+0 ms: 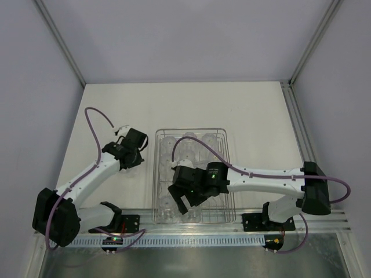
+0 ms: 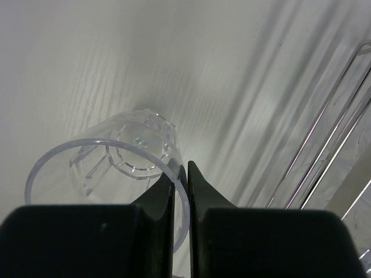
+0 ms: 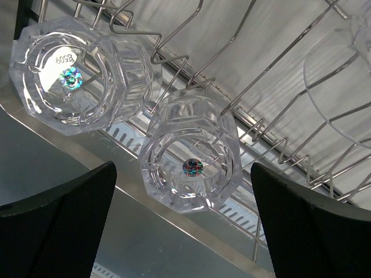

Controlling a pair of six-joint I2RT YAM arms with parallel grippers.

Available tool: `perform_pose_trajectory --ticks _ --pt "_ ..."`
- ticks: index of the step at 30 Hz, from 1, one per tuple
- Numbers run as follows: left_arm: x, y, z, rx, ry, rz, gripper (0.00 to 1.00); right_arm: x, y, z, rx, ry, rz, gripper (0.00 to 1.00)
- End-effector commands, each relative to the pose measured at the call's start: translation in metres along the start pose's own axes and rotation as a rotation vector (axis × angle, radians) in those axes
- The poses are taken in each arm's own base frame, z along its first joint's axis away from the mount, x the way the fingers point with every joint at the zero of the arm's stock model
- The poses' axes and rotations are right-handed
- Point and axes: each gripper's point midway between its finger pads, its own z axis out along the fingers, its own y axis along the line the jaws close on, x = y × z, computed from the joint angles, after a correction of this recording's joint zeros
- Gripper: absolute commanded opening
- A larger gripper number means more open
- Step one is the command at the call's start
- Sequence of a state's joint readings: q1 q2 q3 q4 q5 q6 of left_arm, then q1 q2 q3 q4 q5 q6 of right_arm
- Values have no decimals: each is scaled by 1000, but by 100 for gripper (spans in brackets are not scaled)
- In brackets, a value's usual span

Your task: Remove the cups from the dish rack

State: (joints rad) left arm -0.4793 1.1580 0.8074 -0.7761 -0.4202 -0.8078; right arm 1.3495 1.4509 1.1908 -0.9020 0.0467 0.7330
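The silver wire dish rack (image 1: 225,152) stands mid-table with several clear cups (image 1: 188,145) in it. My left gripper (image 1: 133,155) is just left of the rack. In the left wrist view it (image 2: 181,171) is shut on the rim wall of one clear cup (image 2: 104,165), held above the white table. My right gripper (image 1: 184,204) is over the rack's near end. In the right wrist view it (image 3: 181,169) is open, jaws wide apart on either side of an upside-down cup (image 3: 191,159). A second upside-down cup (image 3: 75,72) sits beside that one, and a third (image 3: 342,75) at the upper right.
The rack's curved prongs (image 3: 174,58) stand between the cups. The rack's left wire rim (image 2: 324,139) lies right of my left gripper. A slotted metal rail (image 1: 232,238) runs along the table's near edge. Grey walls and frame posts (image 1: 61,43) close in the sides.
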Motion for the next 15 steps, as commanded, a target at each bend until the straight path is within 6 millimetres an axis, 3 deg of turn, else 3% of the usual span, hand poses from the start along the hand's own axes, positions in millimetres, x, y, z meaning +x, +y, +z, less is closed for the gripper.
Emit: perform_pose_trajectory --ticks 1,6,15 --pt "-11 -11 11 33 -32 -12 0 0 6 9 -23 -3 -25 100" --pt "-6 -13 25 10 0 -7 2 2 0 19 6 1 -31 100" --pt "-5 -12 26 1 3 -12 60 0 -3 31 35 2 -41 100"
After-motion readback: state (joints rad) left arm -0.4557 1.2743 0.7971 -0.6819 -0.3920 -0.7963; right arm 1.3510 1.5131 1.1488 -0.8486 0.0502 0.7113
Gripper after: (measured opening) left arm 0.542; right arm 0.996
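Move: The table spot where the left hand will set its cup lies about 3 cm left, 1 cm back and 10 cm below; the nearest cup in the rack stands some 9 cm to that hand's right, about level fore and aft and 4 cm lower. The right hand hangs almost straight over the front-middle cup, its middle about 7 cm down. The front-left cup is 9 cm left of that cup, the rack's front rail some 5 cm nearer the base. Down and slightly forward goes the left hand, about 2.5 cm in all, lowering the upright cup it still pinches by the right side of its wall to the table, then its fingers open to about half and let go. Meanwhile the right hand sinks about 3 cm towards the upturned front-middle cup, fingers kept wide open. ##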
